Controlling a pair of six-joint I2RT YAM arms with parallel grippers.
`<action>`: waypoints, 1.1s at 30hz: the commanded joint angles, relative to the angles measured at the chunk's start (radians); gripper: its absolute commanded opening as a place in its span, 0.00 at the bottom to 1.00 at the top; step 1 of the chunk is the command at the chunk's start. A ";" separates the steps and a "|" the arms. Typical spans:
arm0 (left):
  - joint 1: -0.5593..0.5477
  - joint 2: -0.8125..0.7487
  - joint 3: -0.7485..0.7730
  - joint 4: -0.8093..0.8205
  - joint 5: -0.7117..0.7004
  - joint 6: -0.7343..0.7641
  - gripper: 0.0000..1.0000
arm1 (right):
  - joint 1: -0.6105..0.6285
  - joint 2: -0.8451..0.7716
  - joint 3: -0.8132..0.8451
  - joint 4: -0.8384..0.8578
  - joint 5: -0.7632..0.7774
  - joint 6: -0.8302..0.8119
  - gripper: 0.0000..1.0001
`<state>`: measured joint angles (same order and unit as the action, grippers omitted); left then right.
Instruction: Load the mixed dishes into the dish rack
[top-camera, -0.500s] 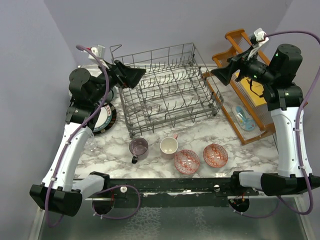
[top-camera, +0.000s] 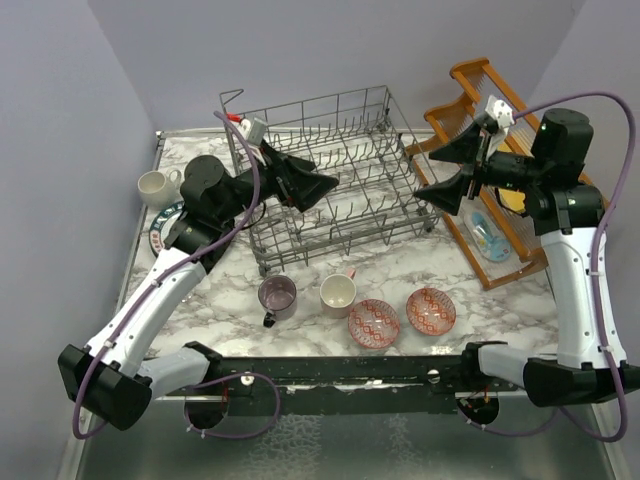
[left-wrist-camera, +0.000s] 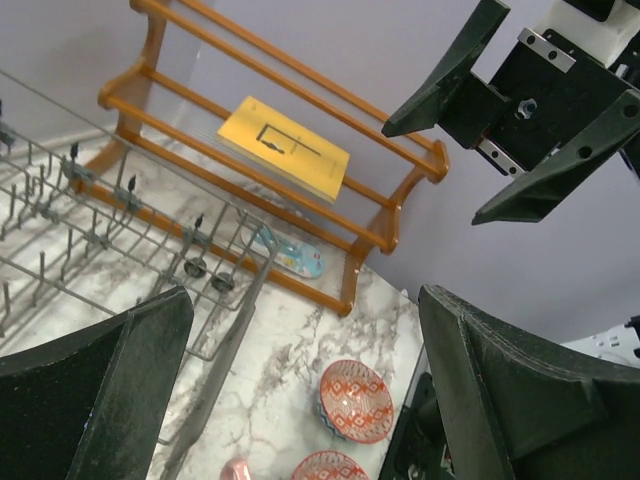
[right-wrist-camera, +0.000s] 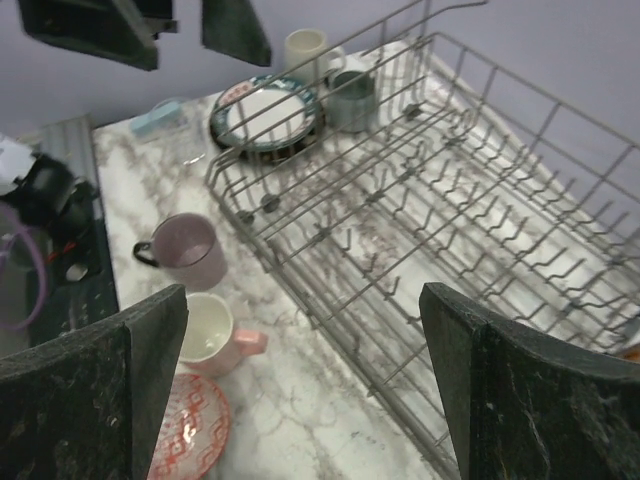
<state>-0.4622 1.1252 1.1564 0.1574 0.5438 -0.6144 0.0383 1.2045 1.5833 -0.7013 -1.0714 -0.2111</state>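
The grey wire dish rack (top-camera: 340, 175) stands empty at the middle back. In front of it sit a purple mug (top-camera: 277, 296), a cream mug with a pink handle (top-camera: 338, 292) and two red patterned bowls (top-camera: 373, 323) (top-camera: 430, 311). Left of the rack are a white mug (top-camera: 155, 185), a grey-green mug (right-wrist-camera: 352, 98) and the dark-rimmed plate (right-wrist-camera: 268, 112). My left gripper (top-camera: 318, 180) hangs open and empty over the rack's left part. My right gripper (top-camera: 437, 178) hangs open and empty at the rack's right edge (right-wrist-camera: 450, 200). The right wrist view shows the purple mug (right-wrist-camera: 190, 250), cream mug (right-wrist-camera: 210, 330) and one bowl (right-wrist-camera: 190, 440).
An orange-brown wooden slatted rack (top-camera: 490, 140) stands at the right, with a yellow item (left-wrist-camera: 283, 148) on it and a small blue-patterned object (top-camera: 484, 235) at its foot. Purple walls close in on the left, back and right. A clear glass (right-wrist-camera: 170, 125) stands near the plate.
My left arm has swung right and forward, from above the plate to over the rack's left side, uncovering the white mug. My right gripper has dropped slightly and turned.
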 joint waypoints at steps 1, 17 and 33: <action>-0.019 -0.045 -0.103 0.158 0.043 -0.047 0.99 | 0.001 -0.030 -0.065 -0.168 -0.193 -0.214 0.99; -0.026 -0.198 -0.341 0.294 -0.030 -0.070 0.99 | 0.002 -0.094 -0.133 -0.650 -0.069 -0.838 0.99; -0.026 -0.232 -0.393 0.339 -0.032 -0.097 0.99 | 0.002 -0.239 -0.464 -0.617 0.312 -0.877 0.94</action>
<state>-0.4820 0.9142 0.7830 0.4416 0.5297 -0.7010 0.0383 0.9997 1.2156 -1.3434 -0.8936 -1.0447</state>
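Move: The right bowl of the two patterned bowls lies about 12 cm back from the right hand, 6 cm to its right and some 30 cm below. At that same depth, the second bowl stands about 15 cm back and 7 cm left of the hand, and the cream mug about 8 cm back and 15 cm left. From the left hand, the right bowl is roughly 13 cm back, 24 cm right and 31 cm down. Down and back from beside the rack's right end comes the open right hand, drawing back some 10 cm towards the right bowl, then sinking mostly straight with a drift to the right, about 17 cm down in all. Its fingers tip some 25 degrees further towards the table. The open left hand also eases back and down a few centimetres over the rack, then nearly settles. ##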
